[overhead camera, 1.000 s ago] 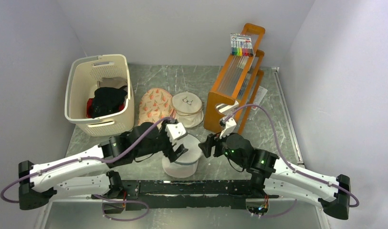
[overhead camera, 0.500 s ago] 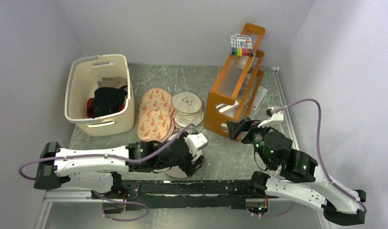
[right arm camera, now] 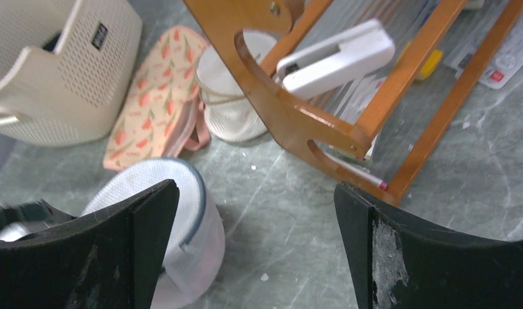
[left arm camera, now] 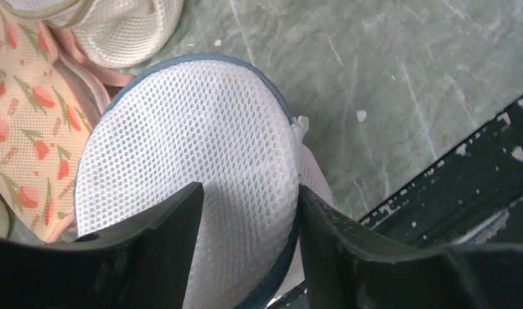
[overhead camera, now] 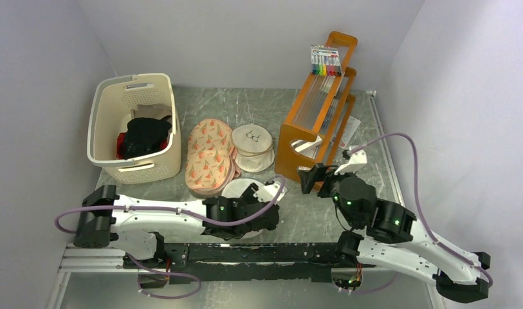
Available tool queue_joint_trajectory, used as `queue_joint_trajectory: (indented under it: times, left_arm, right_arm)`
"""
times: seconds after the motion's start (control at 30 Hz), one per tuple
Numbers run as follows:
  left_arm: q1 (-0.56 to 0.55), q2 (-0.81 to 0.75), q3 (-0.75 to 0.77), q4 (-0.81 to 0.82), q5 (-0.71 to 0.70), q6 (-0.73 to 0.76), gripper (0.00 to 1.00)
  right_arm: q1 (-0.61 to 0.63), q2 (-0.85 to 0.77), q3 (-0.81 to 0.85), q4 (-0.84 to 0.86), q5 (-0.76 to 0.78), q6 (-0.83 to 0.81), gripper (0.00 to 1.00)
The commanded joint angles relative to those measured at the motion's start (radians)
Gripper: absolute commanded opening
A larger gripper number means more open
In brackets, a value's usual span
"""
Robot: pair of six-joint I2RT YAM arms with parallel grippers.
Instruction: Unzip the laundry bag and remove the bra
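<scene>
The laundry bag [overhead camera: 236,190] is a round white mesh bag with a grey-blue zipper rim, near the table's front edge. In the left wrist view its mesh dome [left arm camera: 194,141] fills the gap between the black fingers [left arm camera: 149,251], and the rim lies against the right one. My left gripper [overhead camera: 246,205] [left arm camera: 250,193] is closing on that edge of the bag. My right gripper [overhead camera: 313,177] [right arm camera: 256,187] hangs wide open above the table, right of the bag [right arm camera: 149,187], with nothing in it. The bra is hidden.
Behind the laundry bag lie a peach patterned bag [overhead camera: 209,158] and a beige bag with a glasses print [overhead camera: 252,147]. A cream basket [overhead camera: 133,125] with dark clothes stands back left. An orange rack [overhead camera: 316,122] stands just behind the right gripper.
My left arm has lowered onto the bag, its jaws narrowing round the mesh edge. The bag has tipped toward the back. The right gripper lifted away to the right and opened wider.
</scene>
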Motion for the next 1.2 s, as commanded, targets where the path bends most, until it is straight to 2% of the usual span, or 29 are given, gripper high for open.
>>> queue_joint_trajectory:
  times: [0.0,0.07,0.1,0.2,0.23,0.3,0.4,0.47,0.53,0.63,0.73,0.83,1.17]
  left_arm:
    - [0.062,-0.086,-0.080,0.128,0.029,0.033,0.56]
    - [0.074,-0.143,-0.129,0.184,0.077,0.065,0.36]
    - [0.075,-0.178,-0.154,0.216,0.101,0.094,0.30]
    - [0.078,-0.313,-0.258,0.347,0.198,0.273,0.19]
    - [0.082,-0.372,-0.306,0.411,0.257,0.392,0.15]
    - [0.091,-0.475,-0.370,0.465,0.354,0.538,0.07]
    - [0.133,-0.569,-0.400,0.458,0.390,0.687,0.07]
    - [0.164,-0.582,-0.396,0.435,0.388,0.727,0.07]
    - [0.181,-0.575,-0.378,0.399,0.393,0.724,0.07]
    - [0.187,-0.571,-0.406,0.415,0.399,0.704,0.07]
    - [0.192,-0.531,-0.376,0.358,0.367,0.681,0.07]
    - [0.195,-0.507,-0.369,0.332,0.294,0.646,0.07]
    - [0.223,-0.521,-0.362,0.348,0.419,0.651,0.07]
  right_arm:
    - [-0.003,0.054,-0.051,-0.012,-0.059,0.059,0.92]
    - [-0.004,0.072,-0.088,0.020,-0.112,0.059,0.86]
    - [-0.005,0.080,-0.111,0.045,-0.144,0.052,0.83]
    - [-0.005,0.115,-0.206,0.198,-0.255,-0.011,0.79]
    - [-0.004,0.137,-0.234,0.254,-0.298,-0.031,0.77]
    - [-0.006,0.184,-0.265,0.375,-0.382,-0.072,0.72]
    - [-0.006,0.253,-0.272,0.499,-0.538,-0.143,0.65]
    - [-0.008,0.272,-0.278,0.565,-0.642,-0.182,0.64]
    - [-0.009,0.286,-0.287,0.613,-0.694,-0.186,0.62]
    - [-0.008,0.319,-0.284,0.651,-0.739,-0.161,0.49]
    - [-0.009,0.359,-0.286,0.694,-0.820,-0.154,0.44]
    - [-0.008,0.386,-0.276,0.688,-0.822,-0.149,0.44]
    - [-0.009,0.447,-0.282,0.787,-0.717,-0.142,0.32]
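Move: From the left hand, the middle of the laundry bag's top panel is about 3 cm left, 2 cm ahead and 3 cm down, the panel's edge already lying by its open fingers. The zipper pull is roughly 6 cm right and 3 cm ahead of that hand; the tulip-print bag is some 17 cm left and 15 cm ahead. From the right hand the pull is about 14 cm left, 6 cm back and 12 cm down, and the wooden rack's near end 10 cm ahead, 1 cm left, 8 cm down. Shut the left fingers on a fold of the bag's top panel beside the blue rim, draw it about 5 cm left and slightly forward, rising then easing halfway back down, with a clockwise turn of some 25 degrees. Meanwhile bring the right gripper down and some 18 cm left, a little back, turning counter-clockwise and narrowing its fingers around the zipper pull. ##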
